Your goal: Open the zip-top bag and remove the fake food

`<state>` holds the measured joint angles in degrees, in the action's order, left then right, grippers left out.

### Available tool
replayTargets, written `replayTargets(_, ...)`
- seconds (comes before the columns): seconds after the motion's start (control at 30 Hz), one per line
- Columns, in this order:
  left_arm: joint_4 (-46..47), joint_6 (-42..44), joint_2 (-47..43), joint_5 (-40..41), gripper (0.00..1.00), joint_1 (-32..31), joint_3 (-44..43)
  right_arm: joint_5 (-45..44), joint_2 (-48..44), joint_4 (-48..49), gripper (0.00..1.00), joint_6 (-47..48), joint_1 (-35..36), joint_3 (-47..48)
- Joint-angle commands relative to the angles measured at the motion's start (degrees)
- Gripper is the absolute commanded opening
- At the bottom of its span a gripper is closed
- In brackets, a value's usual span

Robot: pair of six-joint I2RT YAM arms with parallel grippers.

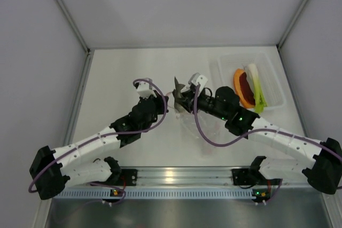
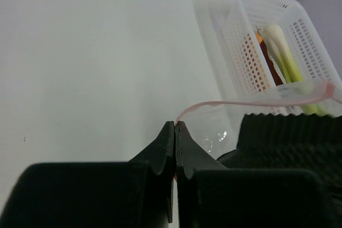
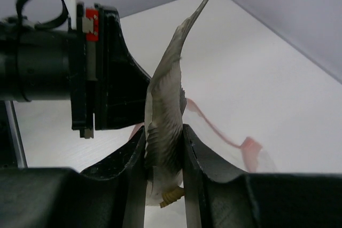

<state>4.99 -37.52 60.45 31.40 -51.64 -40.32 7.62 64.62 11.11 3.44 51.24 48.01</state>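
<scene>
My right gripper [image 1: 181, 103] [image 3: 164, 132] is shut on the silver-grey fish [image 1: 177, 90] [image 3: 166, 105] and holds it upright, tail up, above the zip-top bag [image 1: 201, 130]. My left gripper [image 1: 166, 106] [image 2: 176, 125] is shut on one end of the bag's pink zip strip [image 2: 251, 100], which stretches to the right. The strip also shows in the right wrist view [image 3: 227, 136]. The orange and dark red slice [image 1: 243, 86] [image 2: 262, 57] and the leek-like stalk [image 1: 257, 86] [image 2: 283, 52] lie in the white tray [image 1: 275, 78].
The perforated white tray [image 2: 246, 9] stands at the back right of the white table. Grey walls enclose the back and both sides. The two grippers are close together at the table's middle, and a metal rail [image 1: 176, 175] runs along the near edge.
</scene>
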Motion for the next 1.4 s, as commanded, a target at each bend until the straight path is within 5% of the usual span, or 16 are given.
replayTargets(0.0, -0.4, 0.8, 0.3, 1.8, 0.00, 0.7, -2.0, -0.5, -4.2, 9.4, 0.00, 1.0, -0.1, 0.4)
replayTargets(0.23, -3.4, 0.4, -0.9, 3.4, 0.00, 2.1, -1.8, -15.0, -10.8, 25.7, 0.00, -5.4, -0.2, -5.7)
replayTargets(0.43, -4.8, 1.4, -3.3, 2.7, 0.00, 4.4, -2.4, -28.3, -10.9, 59.9, 0.00, -8.6, -0.5, -17.4)
replayTargets(0.57, -6.4, 2.9, -5.2, 2.5, 0.00, 5.0, -3.3, -33.5, -6.9, 73.5, 0.00, -12.9, -0.9, -20.3)
replayTargets(0.83, -5.7, 7.5, -2.5, -10.7, 0.00, 5.1, -6.2, -32.2, -3.7, 60.5, 0.00, -20.2, -1.0, -12.0)
replayTargets(1.0, -5.9, 8.1, 0.2, -10.6, 0.00, 5.1, -7.1, -27.3, -6.4, 35.6, 0.00, -27.3, -0.9, -1.0)
replayTargets(1.1, -8.9, 7.1, 1.4, -6.5, 0.00, 5.1, -8.4, -34.2, -8.6, 16.3, 0.00, -32.1, -1.5, 6.2)
replayTargets(1.2, -10.1, 5.7, 2.0, -5.1, 0.00, 5.5, -8.5, -38.6, -11.6, 20.1, 0.00, -39.7, -5.0, 1.8)
replayTargets(1.37, -10.4, 4.7, 1.3, -3.7, 0.00, 5.8, -8.1, -34.9, -13.1, 21.5, 0.00, -32.0, -7.5, -1.3)
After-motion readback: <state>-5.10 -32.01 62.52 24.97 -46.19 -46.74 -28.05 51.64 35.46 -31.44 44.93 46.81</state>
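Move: The right gripper already pinches the fake fish. The white basket meant for it lies about 31 cm to its right, 17 cm ahead and some 18 cm below. In the basket, the orange-brown fake food lies about 28 cm right and 16 cm ahead, and the celery 34 cm right and 16 cm ahead. The bag's body is about 9 cm right, 3 cm back and 13 cm below. From the left gripper the basket is roughly 40 cm right and 17 cm ahead. Keep the fish pinched and lift the right gripper about 18 cm, carrying it some 14 cm right over to the basket's side and slightly forward: up, sideways, steeply up, then right again. Meanwhile swing the fingers clockwise from pointing left to forward and tip them upward. With the left gripper, keep pinching the bag's edge, rising about 4 cm and sinking back. ##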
